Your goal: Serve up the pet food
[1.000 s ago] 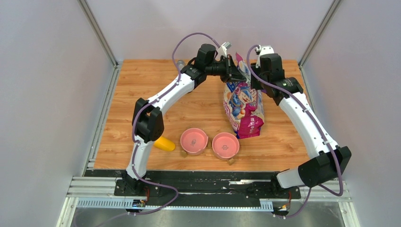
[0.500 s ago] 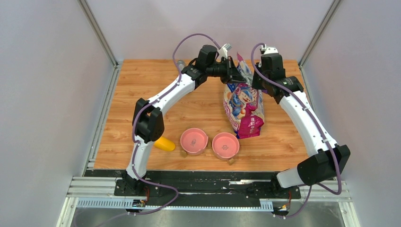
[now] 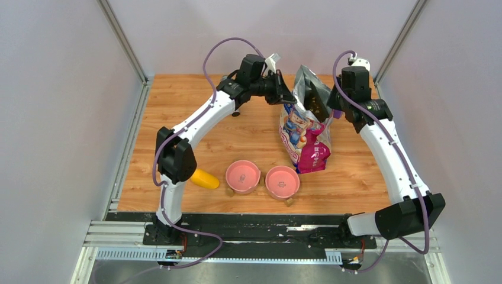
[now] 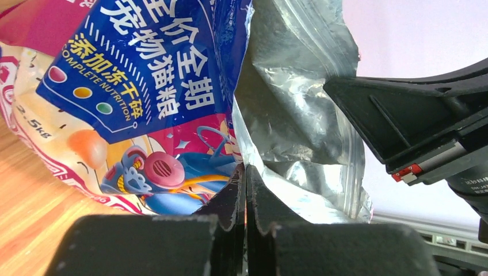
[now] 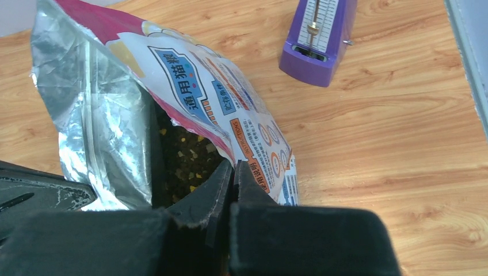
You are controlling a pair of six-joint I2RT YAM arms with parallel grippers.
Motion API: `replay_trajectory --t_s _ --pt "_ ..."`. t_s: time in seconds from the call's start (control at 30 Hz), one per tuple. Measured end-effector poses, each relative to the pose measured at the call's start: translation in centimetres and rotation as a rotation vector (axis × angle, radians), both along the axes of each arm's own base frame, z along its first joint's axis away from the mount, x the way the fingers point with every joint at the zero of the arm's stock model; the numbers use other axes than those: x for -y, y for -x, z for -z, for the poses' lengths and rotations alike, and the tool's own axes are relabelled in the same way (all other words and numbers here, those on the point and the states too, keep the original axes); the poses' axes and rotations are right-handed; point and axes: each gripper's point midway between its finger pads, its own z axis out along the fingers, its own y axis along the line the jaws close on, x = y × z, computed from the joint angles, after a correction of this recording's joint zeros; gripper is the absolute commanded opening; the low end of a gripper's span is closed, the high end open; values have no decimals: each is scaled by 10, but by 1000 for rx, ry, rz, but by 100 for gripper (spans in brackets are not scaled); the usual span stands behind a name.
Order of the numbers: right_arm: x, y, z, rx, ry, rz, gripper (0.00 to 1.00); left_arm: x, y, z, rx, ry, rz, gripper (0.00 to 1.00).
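Observation:
The glossy purple-pink cat-print bag [image 3: 305, 133] stands at the back middle of the table, its silver-lined mouth [image 3: 312, 90] pulled wide. My left gripper [image 3: 287, 98] [image 4: 246, 169] is shut on the mouth's left edge. The right gripper [image 3: 330, 108] [image 5: 233, 167] is shut on the right edge. The pet food [image 5: 185, 160], dark brown kibble with a few yellow bits, shows deep inside the bag [image 5: 218, 98] in the right wrist view. The foil lining [image 4: 293, 115] shows in the middle of the left wrist view.
Two pink bowls [image 3: 243, 176] [image 3: 282, 181] sit side by side near the front edge. A yellow scoop [image 3: 205, 179] lies left of them, partly behind the left arm. A purple metronome-shaped object [image 5: 317, 40] stands on the wood beyond the bag.
The right gripper has closed on the bag's edge. Both grippers have drawn apart, pulling the flat bag top open into a wide mouth.

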Motion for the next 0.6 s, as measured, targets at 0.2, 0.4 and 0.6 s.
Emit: replay_trajectory --t_s 0.2,0.4,0.6 --pt "-10 2 -2 17 -21 -66 0 -10 1 -7 12 -36 -25 0" --pt "-14 4 1 17 -23 -103 0 -23 -4 -30 53 -59 -56 0" --pt "-17 5 3 18 -28 -120 0 -37 -16 -44 113 -55 -78 53"
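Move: The pet food bag stands open between the hands, its left rim in the left fingertips and its right rim in the right ones. Its middle is about 6 cm right, 5 cm back and 12 cm below the left hand, and some 5 cm left, 4 cm back and 12 cm below the right. From the left hand, the silver tube lies 18 cm left and 7 cm ahead, the right pink bowl roughly 22 cm back and 1 cm left. The purple metronome is about 8 cm ahead and 8 cm right of the right hand. The left fingertips come free of the bag's left rim as that hand draws away to the left and up, about 4 cm each way, edging forward late; its fingers, shut until then, begin to part only at the end. The right hand keeps its pinch on the opposite rim, easing nearly 2 cm left towards the bag's middle and turning slightly counter-clockwise. ##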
